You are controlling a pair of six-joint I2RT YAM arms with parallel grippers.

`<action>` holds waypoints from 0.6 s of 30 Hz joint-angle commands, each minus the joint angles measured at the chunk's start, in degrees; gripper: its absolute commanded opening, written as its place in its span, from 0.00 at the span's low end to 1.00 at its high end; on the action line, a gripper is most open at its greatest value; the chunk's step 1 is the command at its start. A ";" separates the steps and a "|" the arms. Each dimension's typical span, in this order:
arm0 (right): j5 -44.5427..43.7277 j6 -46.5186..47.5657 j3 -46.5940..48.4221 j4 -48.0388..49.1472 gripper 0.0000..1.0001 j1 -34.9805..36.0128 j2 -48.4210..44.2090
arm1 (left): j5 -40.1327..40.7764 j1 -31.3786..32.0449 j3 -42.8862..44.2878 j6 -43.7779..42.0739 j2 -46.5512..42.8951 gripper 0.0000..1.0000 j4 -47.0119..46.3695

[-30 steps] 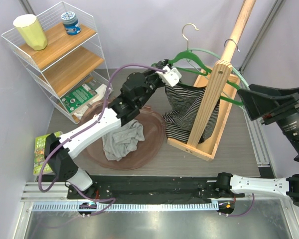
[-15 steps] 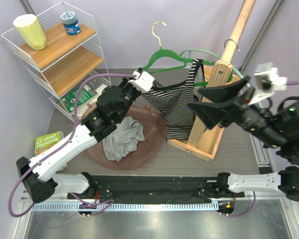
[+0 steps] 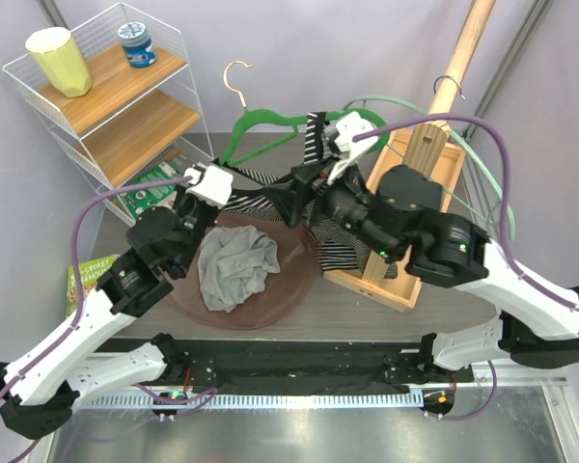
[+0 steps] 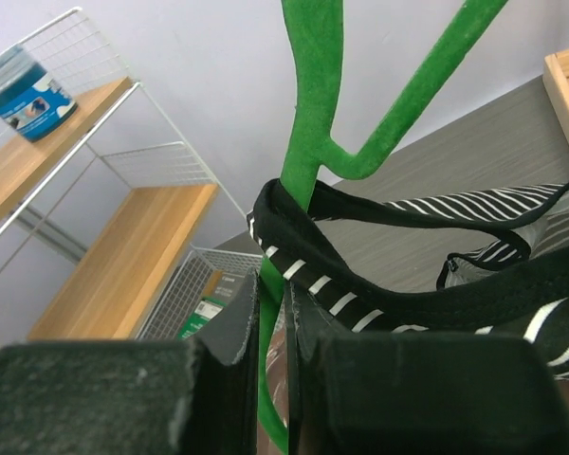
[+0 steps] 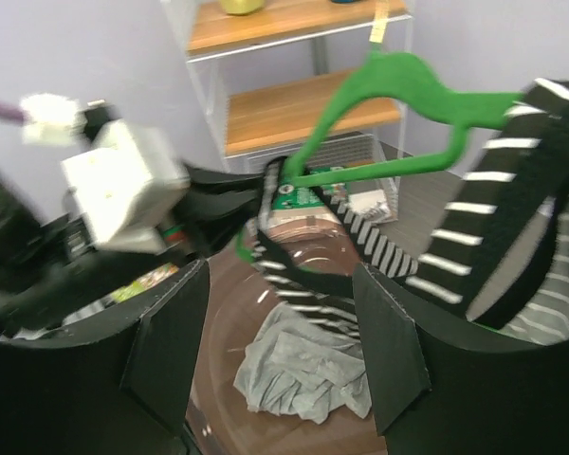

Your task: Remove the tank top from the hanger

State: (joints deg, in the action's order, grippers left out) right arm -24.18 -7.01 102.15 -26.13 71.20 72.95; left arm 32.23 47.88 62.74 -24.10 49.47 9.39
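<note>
A green hanger (image 3: 261, 123) is held up over the table, left of the wooden rack. My left gripper (image 3: 239, 191) is shut on its lower arm; in the left wrist view the green bar (image 4: 270, 322) is pinched between the two pads. The black-and-white striped tank top (image 3: 343, 253) still hangs from the hanger, one strap (image 4: 360, 294) looped over the bar just past my fingers. My right gripper (image 3: 291, 193) is open, close to the garment. In the right wrist view, the right gripper (image 5: 280, 351) has nothing between its jaws, with the hanger (image 5: 408, 81) and tank top (image 5: 512, 209) ahead.
A brown dish (image 3: 289, 289) holding a grey cloth (image 3: 234, 270) lies below both grippers. The wooden rack (image 3: 405, 222) with its pole and pale green hangers (image 3: 473, 164) stands to the right. A wire shelf (image 3: 106, 106) with cup and jar stands back left.
My left gripper has carried the hanger and tank top leftward, away from the rack. My right arm has swung in from the right edge to the garment, jaws open.
</note>
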 commanded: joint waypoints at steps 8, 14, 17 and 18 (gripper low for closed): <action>-19.84 -18.03 0.25 13.29 0.68 0.17 3.95 | 1.61 -0.15 0.10 3.62 -5.61 0.00 1.07; -23.80 -25.77 0.42 16.11 0.65 0.17 6.94 | 0.99 -0.24 -0.60 4.67 -7.20 0.00 0.90; -25.11 -28.23 -0.98 18.57 0.64 0.08 7.47 | 0.38 -0.15 -0.60 4.85 -7.81 0.00 0.72; -25.47 -28.85 -1.25 19.62 0.64 0.17 7.82 | 0.29 -0.15 -0.60 4.94 -8.07 0.00 0.63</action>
State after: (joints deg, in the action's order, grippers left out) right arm -44.80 -29.45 102.19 -12.80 71.20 79.35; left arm 33.30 47.86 61.34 -21.47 43.46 14.41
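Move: The right hand's open fingers are going for the striped tank top's right shoulder strap, looped over the far half of the green hanger about 8 cm ahead, 5 cm to its right and 2 cm higher. The left strap's loop is some 6 cm ahead and 9 cm to the left, about level; the hanger's neck is about 12 cm ahead, 3 cm left and 8 cm higher. From the left hand, already shut on the hanger's left end, the right strap is about 4 cm ahead, 14 cm right and 2 cm higher. The right hand reaches forward about 5 cm towards the right shoulder strap, dipping slightly before rising, while its wrist rolls some 25 degrees left side up, swings clockwise to point more forward and tips down a little, fingers staying open. The left hand keeps its pinch on the hanger's left end beside the strap loop and eases about 3 cm to the left and back, carrying the hanger along. ##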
